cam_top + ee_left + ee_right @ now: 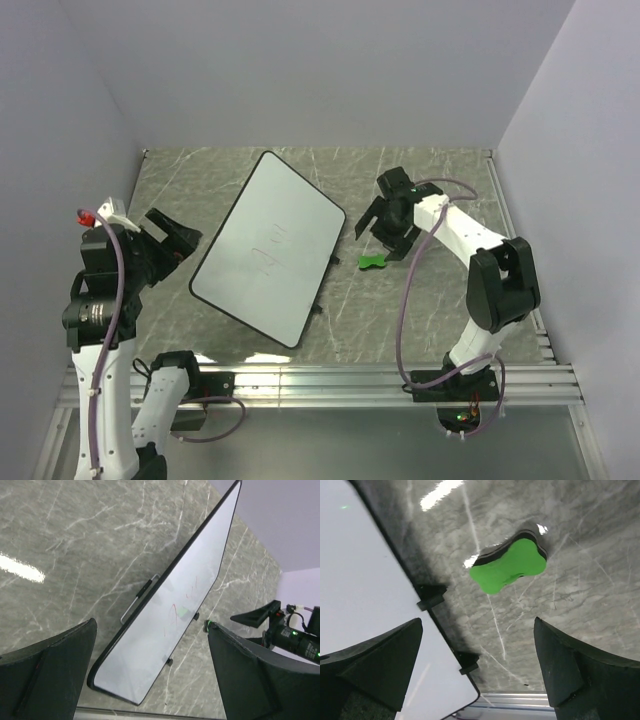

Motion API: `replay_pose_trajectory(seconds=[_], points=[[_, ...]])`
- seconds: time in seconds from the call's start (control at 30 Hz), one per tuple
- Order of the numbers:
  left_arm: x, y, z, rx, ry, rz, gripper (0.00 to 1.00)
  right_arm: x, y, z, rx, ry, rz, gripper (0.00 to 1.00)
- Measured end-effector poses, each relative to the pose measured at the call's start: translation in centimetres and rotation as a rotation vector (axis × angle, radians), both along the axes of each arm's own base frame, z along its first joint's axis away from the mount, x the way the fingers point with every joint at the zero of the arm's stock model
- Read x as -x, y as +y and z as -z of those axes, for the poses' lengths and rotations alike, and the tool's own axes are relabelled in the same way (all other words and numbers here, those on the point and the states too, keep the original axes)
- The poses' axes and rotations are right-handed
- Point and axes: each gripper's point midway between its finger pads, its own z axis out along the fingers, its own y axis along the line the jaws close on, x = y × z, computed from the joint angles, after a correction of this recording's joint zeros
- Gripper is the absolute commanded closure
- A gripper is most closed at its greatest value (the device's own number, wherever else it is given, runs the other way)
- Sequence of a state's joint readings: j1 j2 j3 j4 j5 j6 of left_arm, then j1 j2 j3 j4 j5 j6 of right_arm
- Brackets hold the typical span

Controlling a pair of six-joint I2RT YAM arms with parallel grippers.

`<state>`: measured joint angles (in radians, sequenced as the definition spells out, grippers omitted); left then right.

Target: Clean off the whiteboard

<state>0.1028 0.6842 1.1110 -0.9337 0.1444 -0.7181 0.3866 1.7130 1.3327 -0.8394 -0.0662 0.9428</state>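
The whiteboard [268, 248] stands propped at a slant, its left edge raised, and turned at an angle in the middle of the marble table, with faint marker scribbles near its middle. It also shows in the left wrist view [170, 615] and at the left of the right wrist view [360, 580]. The small green eraser [372, 262] lies on the table just right of the board, and it shows in the right wrist view [509, 566]. My right gripper [385, 225] is open and empty, hovering just above and behind the eraser. My left gripper [172, 238] is open and empty, left of the board.
Grey walls stand close at the left, back and right of the table [420, 310]. An aluminium rail [350, 382] runs along the near edge. Small black clips [431, 598] stick out from the board's right rim.
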Motion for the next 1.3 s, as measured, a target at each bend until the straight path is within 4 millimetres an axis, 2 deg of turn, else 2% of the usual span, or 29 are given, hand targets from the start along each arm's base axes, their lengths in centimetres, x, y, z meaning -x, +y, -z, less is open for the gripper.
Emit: replay_pose_trajectory(seconds=[0.27, 0.47, 0.7, 0.8, 0.93, 1.1, 1.3], points=[[0.7, -1.1, 0.2, 0.023, 0.042, 0.053, 0.01, 1.5, -0.1, 2.8, -0.026, 0.089, 0.175, 0.02], [0.2, -1.8, -2.6, 0.019, -0.004, 0.094, 0.01, 1.1, 0.7, 3.6, -0.030, 0.098, 0.231, 0.02], [0.3, -2.5, -2.2, 0.012, 0.019, 0.136, 0.01, 0.3, 1.0, 6.1, 0.004, 0.137, 0.268, 0.03], [0.2, -2.6, -2.2, -0.001, 0.025, 0.142, 0.01, 0.0, 0.7, 6.2, 0.018, 0.122, 0.285, 0.08], [0.2, -2.7, -2.3, -0.017, 0.028, 0.149, 0.00, -0.4, 0.3, 6.6, 0.040, 0.111, 0.302, 0.21], [-0.1, -3.0, -2.5, -0.044, 0.032, 0.171, 0.01, -0.5, 0.0, 7.8, 0.069, 0.120, 0.308, 0.23], [-0.5, -3.1, -2.3, -0.056, 0.047, 0.176, 0.01, -1.0, 0.0, 8.1, 0.086, 0.115, 0.306, 0.45]])
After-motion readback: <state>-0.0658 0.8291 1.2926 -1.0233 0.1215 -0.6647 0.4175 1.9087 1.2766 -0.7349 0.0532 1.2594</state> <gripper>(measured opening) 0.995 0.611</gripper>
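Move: The green eraser lies almost straight below the right hand, about 9 cm down, only 1 cm ahead and 1 cm to the left. The whiteboard's nearest clip is some 10 cm to the hand's left and 1 cm ahead; the whiteboard's middle is roughly 26 cm left and 4 cm ahead, some 7 cm lower. From the left hand, the eraser is about 12 cm ahead, 37 cm to the right and 28 cm below. The right fingertips come down on either side of the eraser and, near the end, close from wide open to a bit over half, seeming just to touch its sides. The hand sinks about 8 cm, easing back slightly and then forward again, while turning nearly 20 degrees clockwise. The empty left hand drifts about 3 cm right and rises slightly beside the whiteboard, staying open. ##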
